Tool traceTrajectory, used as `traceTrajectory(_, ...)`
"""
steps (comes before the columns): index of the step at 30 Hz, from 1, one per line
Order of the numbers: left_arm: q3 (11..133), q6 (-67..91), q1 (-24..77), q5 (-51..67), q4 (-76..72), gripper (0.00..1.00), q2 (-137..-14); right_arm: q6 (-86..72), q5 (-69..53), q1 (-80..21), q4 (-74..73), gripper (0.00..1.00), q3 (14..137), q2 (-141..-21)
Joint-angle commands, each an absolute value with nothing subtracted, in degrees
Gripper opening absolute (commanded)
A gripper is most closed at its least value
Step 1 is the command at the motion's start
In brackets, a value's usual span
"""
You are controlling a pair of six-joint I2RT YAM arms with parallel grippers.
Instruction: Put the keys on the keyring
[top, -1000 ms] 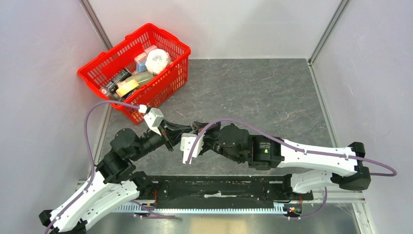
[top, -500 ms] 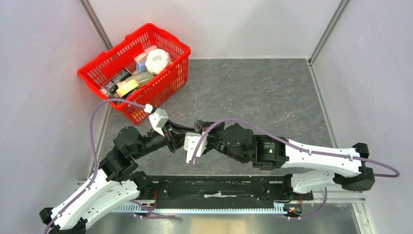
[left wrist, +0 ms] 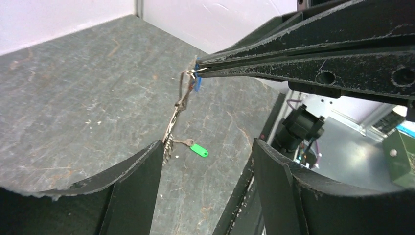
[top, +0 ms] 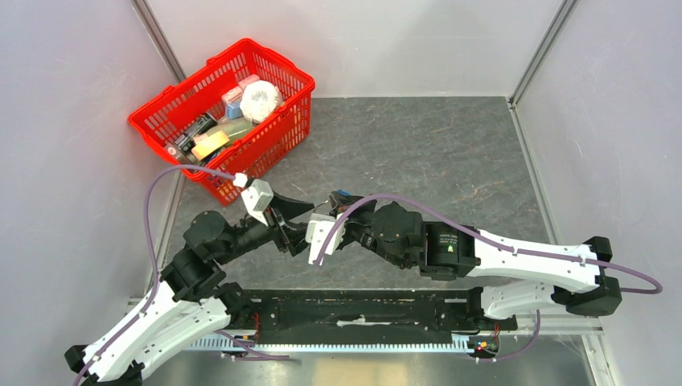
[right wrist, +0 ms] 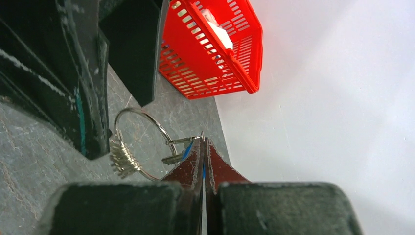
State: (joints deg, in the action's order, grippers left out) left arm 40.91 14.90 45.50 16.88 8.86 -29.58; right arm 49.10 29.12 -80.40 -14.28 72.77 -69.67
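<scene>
My right gripper (right wrist: 203,142) is shut, with the blue head of a key (right wrist: 188,149) pinched between its fingers. The keyring (right wrist: 147,117), a thin silver wire loop, hangs from the fingertips with a cluster of small silver keys (right wrist: 122,156) at its low side. In the left wrist view the keyring (left wrist: 178,105) hangs edge-on from the right gripper's tip. My left gripper (left wrist: 208,161) is open and empty just short of the cluster. A green-headed key (left wrist: 196,150) lies on the table beyond it. From above, the left gripper (top: 306,219) and the right gripper (top: 336,199) meet at mid-table.
A red basket (top: 273,137) full of small goods stands at the back left, also behind the ring in the right wrist view (right wrist: 195,73). The grey table (top: 434,153) is walled on three sides. A black rail (top: 362,310) runs along the near edge.
My left gripper went from shut to wide open. The right gripper stayed shut and shifted slightly right with the ring.
</scene>
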Motion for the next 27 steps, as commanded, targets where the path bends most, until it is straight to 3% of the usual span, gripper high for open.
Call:
traceTrajectory(1, 40.57, 15.42, 45.70, 10.48, 6.76, 0.73, -27.03, 49.56, 32.48, -80.16, -11.60, 0.00, 74.72, -68.99)
traceTrajectory(12, 38.58, 15.98, 45.70, -1.73, 7.47, 0.71, -21.89, 36.08, 34.25, -76.52, -12.61, 0.00, 71.20, -70.40)
traceTrajectory(27, 38.15, 16.60, 45.71, -1.57, 7.21, 0.68, -21.76, 3.15, 28.54, -66.16, -16.21, 0.00, 65.89, -74.53)
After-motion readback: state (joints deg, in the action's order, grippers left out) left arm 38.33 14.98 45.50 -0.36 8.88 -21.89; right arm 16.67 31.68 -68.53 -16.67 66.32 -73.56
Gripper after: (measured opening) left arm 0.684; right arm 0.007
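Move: The green-tagged key lies on the table about 8 cm farther out than the right hand, some 18 cm to its right and 35 cm below. The keyring hangs from the right fingers with its middle roughly 4 cm straight under them. From the open left hand, that keyring is about 4 cm ahead, 3 cm to the right and 1 cm higher, while the green-tagged key is about 11 cm ahead, 21 cm right and 31 cm below. Still pinching the blue-tagged key and the keyring, the right hand at first barely shifts, then sweeps down about 10 cm, forward about 6 and a little right, towards the green-tagged key's part of the table, tipping its fingers downward and turning clockwise. The open left hand backs away from the keyring, some 5 cm left and partly forward, turning slightly counter-clockwise. ##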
